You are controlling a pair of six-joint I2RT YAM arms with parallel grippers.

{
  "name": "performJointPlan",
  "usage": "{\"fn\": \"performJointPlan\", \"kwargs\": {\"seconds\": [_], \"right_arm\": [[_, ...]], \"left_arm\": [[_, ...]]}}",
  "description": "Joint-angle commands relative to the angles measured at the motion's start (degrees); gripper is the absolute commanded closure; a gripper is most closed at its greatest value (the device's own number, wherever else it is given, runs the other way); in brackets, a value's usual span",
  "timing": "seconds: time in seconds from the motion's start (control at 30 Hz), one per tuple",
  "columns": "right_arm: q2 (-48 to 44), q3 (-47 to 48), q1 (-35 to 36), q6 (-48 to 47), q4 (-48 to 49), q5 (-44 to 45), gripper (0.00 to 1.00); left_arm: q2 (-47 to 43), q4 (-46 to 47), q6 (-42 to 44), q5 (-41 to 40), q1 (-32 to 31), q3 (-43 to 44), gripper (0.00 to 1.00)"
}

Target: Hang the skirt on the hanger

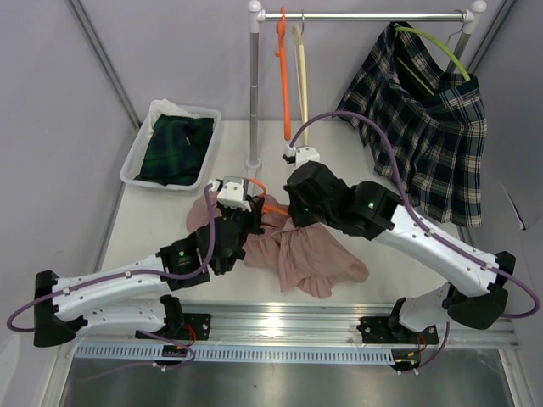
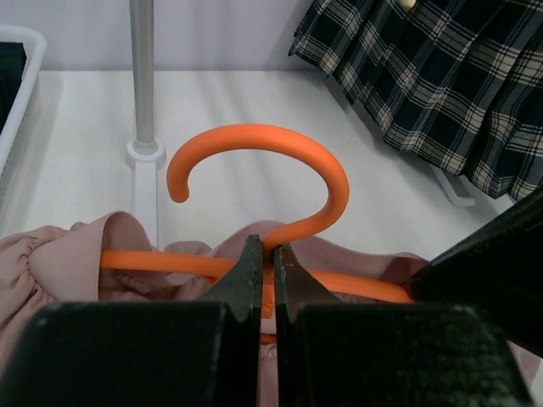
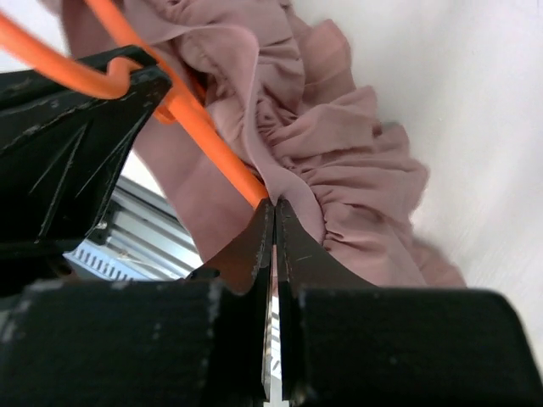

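The pink skirt (image 1: 307, 261) hangs crumpled above the white table between my two arms. An orange hanger (image 2: 280, 140) rests in its waistband, its hook standing up and its arms running through the cloth (image 2: 76, 254). My left gripper (image 2: 270, 254) is shut on the hanger's neck just below the hook. My right gripper (image 3: 273, 208) is shut on the gathered waistband of the skirt (image 3: 339, 144), right beside one hanger arm (image 3: 212, 136). From above, both grippers meet over the skirt's top edge, the left gripper (image 1: 248, 217) and the right gripper (image 1: 293, 216) close together.
A white bin (image 1: 136, 157) holding a dark green plaid garment (image 1: 178, 148) sits at the back left. A rack pole (image 1: 253, 93) stands behind the skirt; its rail carries an orange hanger (image 1: 285, 76), a cream hanger (image 1: 300, 76) and a plaid skirt (image 1: 428, 127).
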Motion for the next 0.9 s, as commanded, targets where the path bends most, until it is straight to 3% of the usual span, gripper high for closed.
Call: {"fn": "performJointPlan", "kwargs": {"seconds": [0.0, 0.27, 0.43, 0.63, 0.8, 0.87], "right_arm": [[-3.88, 1.29, 0.82, -0.94, 3.90, -1.19, 1.00], [-9.41, -3.80, 1.26, -3.58, 6.52, -2.34, 0.99], [-19.87, -12.58, 1.17, -7.70, 13.65, -7.96, 0.70], [-26.98, -16.29, 1.26, -10.52, 14.63, -8.59, 0.41], [-31.83, -17.87, 1.26, -12.28, 15.51, -7.18, 0.24], [-31.75, -17.52, 1.35, -13.42, 15.07, -6.31, 0.23]], "left_arm": [[2.38, -0.74, 0.11, 3.76, -0.09, 8.53, 1.00], [2.30, -6.62, -0.16, 11.40, -0.09, 13.97, 1.00], [3.62, -10.59, 0.99, 17.29, 0.00, 19.17, 1.00], [4.58, -11.83, 0.81, 20.64, 0.09, 21.20, 1.00], [4.76, -12.96, 0.90, 25.29, 1.67, 22.52, 1.00], [5.02, -13.32, 0.99, 26.79, 2.20, 23.22, 1.00]]}}
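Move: The right fingers still pinch the skirt's waistband at the orange hanger's right end; from them the hook stands about 9 cm left, 3 cm ahead and 5 cm higher. The left fingers still hold the hook's stem, with that waistband edge some 9 cm right and 2 cm back, and the rack's left post roughly 25 cm straight ahead. Right opens off the waistband, retreating about 12 cm up, right and back; left lifts hanger rightwards, turning clockwise. ##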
